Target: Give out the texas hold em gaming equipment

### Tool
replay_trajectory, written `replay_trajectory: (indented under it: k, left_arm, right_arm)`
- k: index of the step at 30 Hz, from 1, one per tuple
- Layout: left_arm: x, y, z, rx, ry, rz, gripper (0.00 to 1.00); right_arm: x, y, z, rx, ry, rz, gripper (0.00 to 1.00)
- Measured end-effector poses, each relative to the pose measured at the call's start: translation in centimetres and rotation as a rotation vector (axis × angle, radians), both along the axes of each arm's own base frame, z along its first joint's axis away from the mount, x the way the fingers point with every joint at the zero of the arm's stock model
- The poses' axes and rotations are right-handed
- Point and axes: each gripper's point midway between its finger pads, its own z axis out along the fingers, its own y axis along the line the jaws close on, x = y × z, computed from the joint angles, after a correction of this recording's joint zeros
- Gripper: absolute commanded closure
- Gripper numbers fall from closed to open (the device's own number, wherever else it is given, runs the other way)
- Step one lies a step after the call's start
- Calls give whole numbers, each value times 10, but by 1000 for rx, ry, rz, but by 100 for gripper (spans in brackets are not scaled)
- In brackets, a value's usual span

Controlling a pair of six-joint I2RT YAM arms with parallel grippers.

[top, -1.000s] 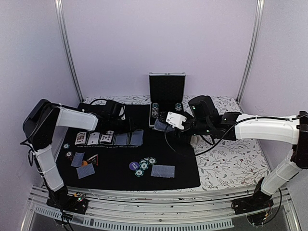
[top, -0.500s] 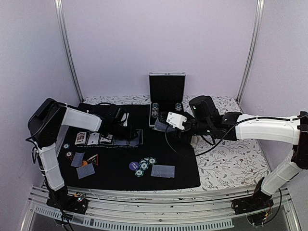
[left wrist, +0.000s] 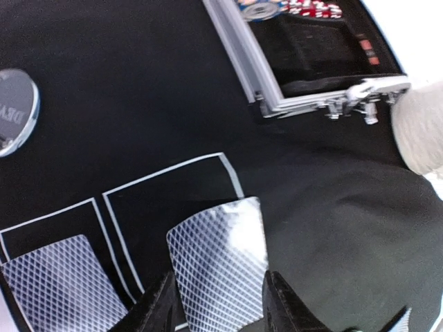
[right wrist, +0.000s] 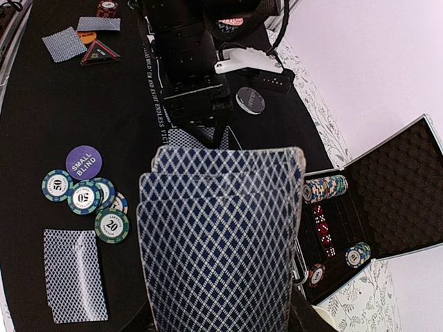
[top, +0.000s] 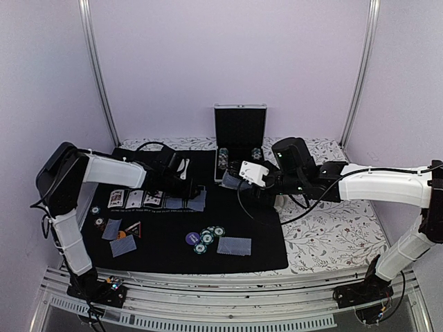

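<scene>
My left gripper [left wrist: 219, 278] is shut on the side edges of a blue-backed playing card [left wrist: 218, 266], which bows upward over the right end of the outlined card row [top: 156, 200]. In the top view the left gripper [top: 192, 187] sits just above that tilted card [top: 199, 201]. My right gripper [top: 232, 181] hovers near the case, shut on a fanned stack of blue-backed cards [right wrist: 221, 242]. Green-and-white poker chips [top: 209, 237] and a purple button [right wrist: 84, 162] lie mid-mat beside a face-down card [top: 234, 245].
An open metal case [top: 239, 131] with chip stacks and red dice [right wrist: 323, 225] stands at the back of the black mat [top: 263, 256]. More cards, chips and an orange button [top: 122, 235] lie at the left. A clear dealer button [left wrist: 14, 111] sits behind the row. A cream mug [left wrist: 419, 131] stands by the case.
My left gripper dipped onto the rightmost face-down card of the row and closed on it; that card now sits tilted and bowed. The right arm has stayed still with its stack.
</scene>
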Motion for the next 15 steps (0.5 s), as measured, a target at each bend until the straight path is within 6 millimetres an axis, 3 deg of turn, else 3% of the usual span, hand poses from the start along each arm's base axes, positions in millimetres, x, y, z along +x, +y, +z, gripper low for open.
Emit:
replay_trajectory:
  k: [9, 15]
  left_arm:
    - [-5, -9, 40, -15, -83, -25, 56]
    - [0, -2, 93, -42, -206, -4, 56]
  right_arm:
    - [0, -1, -2, -1, 11, -7, 58]
    - [-7, -10, -25, -28, 82, -38, 58]
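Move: Just under the left hand's half-open fingers, some 3 cm down and about 1 cm ahead, lies the fifth card, face down at the right end of the row. The fourth card is about 7 cm to the left of the fifth card and level with it. Counted from the left hand, the dealer disc is roughly 10 cm ahead and 8 cm left, and the chip case about 14 cm ahead and 14 cm right. From the right hand, the fifth card is about 9 cm ahead, 16 cm left and 17 cm below. Rising off the fifth card, the left hand first drifts about 1 cm to its right, then speeds up almost straight upward to some 9 cm. Its fingers stay half open and empty and tilt up and outward by roughly 10 degrees. Late on, the right hand, still gripping the deck, starts to sink, about 2.5 cm down with a slight drift to its right. ##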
